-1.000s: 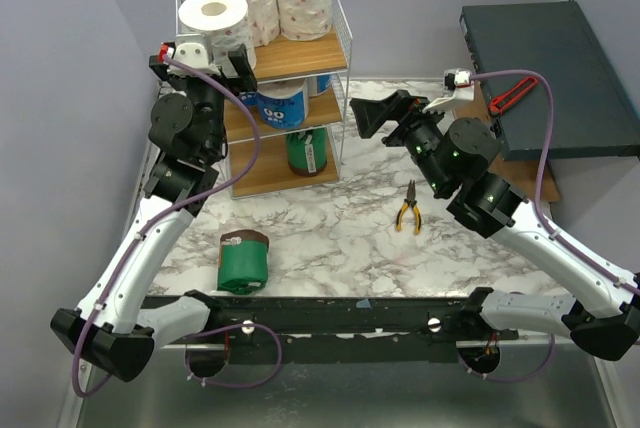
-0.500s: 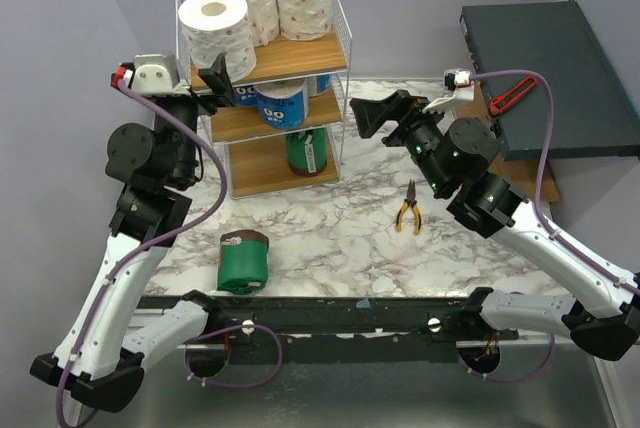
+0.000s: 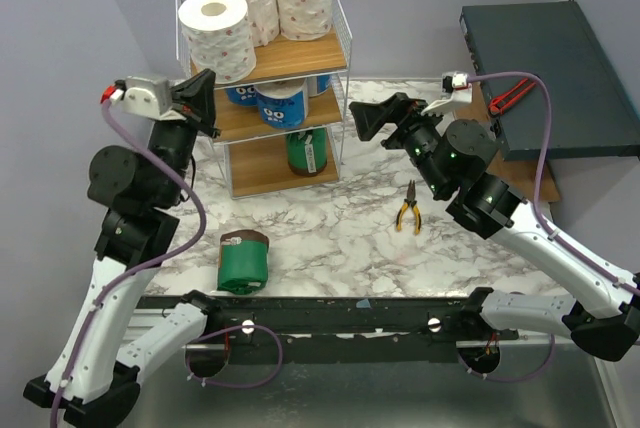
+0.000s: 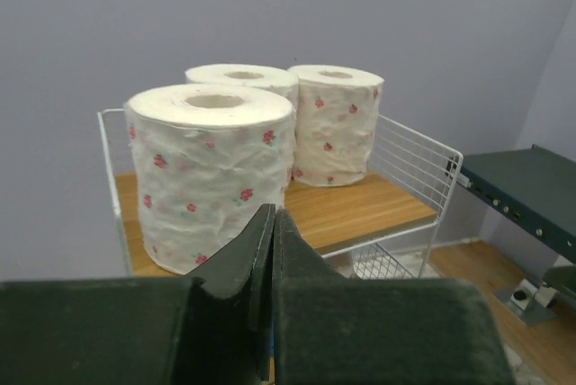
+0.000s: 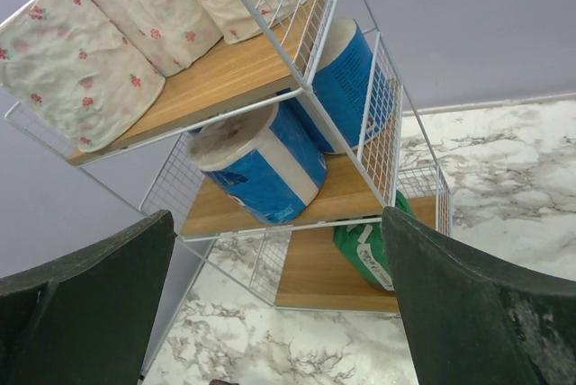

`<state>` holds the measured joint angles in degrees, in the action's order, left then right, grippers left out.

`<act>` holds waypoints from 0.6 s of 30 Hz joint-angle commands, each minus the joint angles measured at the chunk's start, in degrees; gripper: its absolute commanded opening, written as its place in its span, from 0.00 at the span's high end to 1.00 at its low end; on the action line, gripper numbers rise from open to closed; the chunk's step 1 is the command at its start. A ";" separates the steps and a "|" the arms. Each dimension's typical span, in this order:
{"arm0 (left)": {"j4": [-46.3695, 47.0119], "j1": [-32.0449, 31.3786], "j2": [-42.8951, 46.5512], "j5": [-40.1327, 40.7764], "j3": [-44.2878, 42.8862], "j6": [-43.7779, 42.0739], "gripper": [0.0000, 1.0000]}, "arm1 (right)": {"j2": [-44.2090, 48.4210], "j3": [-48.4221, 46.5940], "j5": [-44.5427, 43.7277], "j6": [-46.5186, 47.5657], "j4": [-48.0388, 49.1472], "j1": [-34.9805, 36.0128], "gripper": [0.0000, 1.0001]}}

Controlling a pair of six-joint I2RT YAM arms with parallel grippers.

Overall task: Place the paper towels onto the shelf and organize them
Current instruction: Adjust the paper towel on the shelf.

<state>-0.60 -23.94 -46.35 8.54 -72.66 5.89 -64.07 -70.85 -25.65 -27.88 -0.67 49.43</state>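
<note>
The shelf (image 3: 300,53) stands at the back left of the marble table. Three white speckled paper towels (image 3: 215,28) stand upright on its top board. Blue-wrapped rolls (image 3: 280,103) sit on the middle tier, and a green one (image 3: 305,153) on the bottom tier. Another green roll (image 3: 243,260) lies on the table in front. My left gripper (image 3: 205,98) hangs shut and empty just left of the shelf, facing the nearest speckled roll (image 4: 211,174). My right gripper (image 3: 362,116) is open and empty to the right of the shelf, looking at the blue roll (image 5: 261,165).
Yellow-handled pliers (image 3: 407,210) lie on the table right of centre. A dark flat box (image 3: 545,58) fills the back right, with a red-handled tool (image 3: 510,93) at its left edge. Walls close in behind and to the left of the shelf.
My left arm has drawn back from the front speckled roll on the top tier, and its gripper has gone from open to shut. The right arm has not moved.
</note>
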 commanded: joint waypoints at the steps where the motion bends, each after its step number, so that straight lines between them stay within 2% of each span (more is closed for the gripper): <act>1: -1.71 0.13 -4.30 -6.86 0.33 1.81 1.00 | 0.89 0.80 0.25 -0.43 -1.22 0.21 0.00; 10: -0.71 0.12 -10.46 -12.18 -1.91 3.18 1.00 | 1.22 1.50 -0.41 -0.14 -1.42 0.21 0.00; 18: 0.29 0.11 -14.32 -3.84 -2.05 0.46 1.00 | 1.41 1.50 -0.91 0.25 -1.71 0.17 0.00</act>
<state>-1.93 -23.94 -59.42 0.32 -73.10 8.03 -64.03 -70.11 -25.67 -28.01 -1.43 49.43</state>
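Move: The front-left paper towel on the top shelf stands about 13 cm ahead of the left hand, a centimetre to its right and some 3 cm lower. On the same board, the middle paper towel is roughly 18 cm ahead and 7 cm right, level with the hand's height or a little under. Below, the blue eyed roll lies about 13 cm ahead, 10 cm right and 20 cm down. From the right hand, the front-left paper towel is some 25 cm left, 8 cm ahead and 8 cm up. Forward, down and to its right in about equal parts, some 12 cm in all, the left hand comes back in with its fingers still shut, towards the lower right side of the front-left paper towel and the top shelf's front edge. The upturned fingers tip down by about 10 degrees and swing slightly clockwise, and the hand slows towards the end; no contact can be made out. ##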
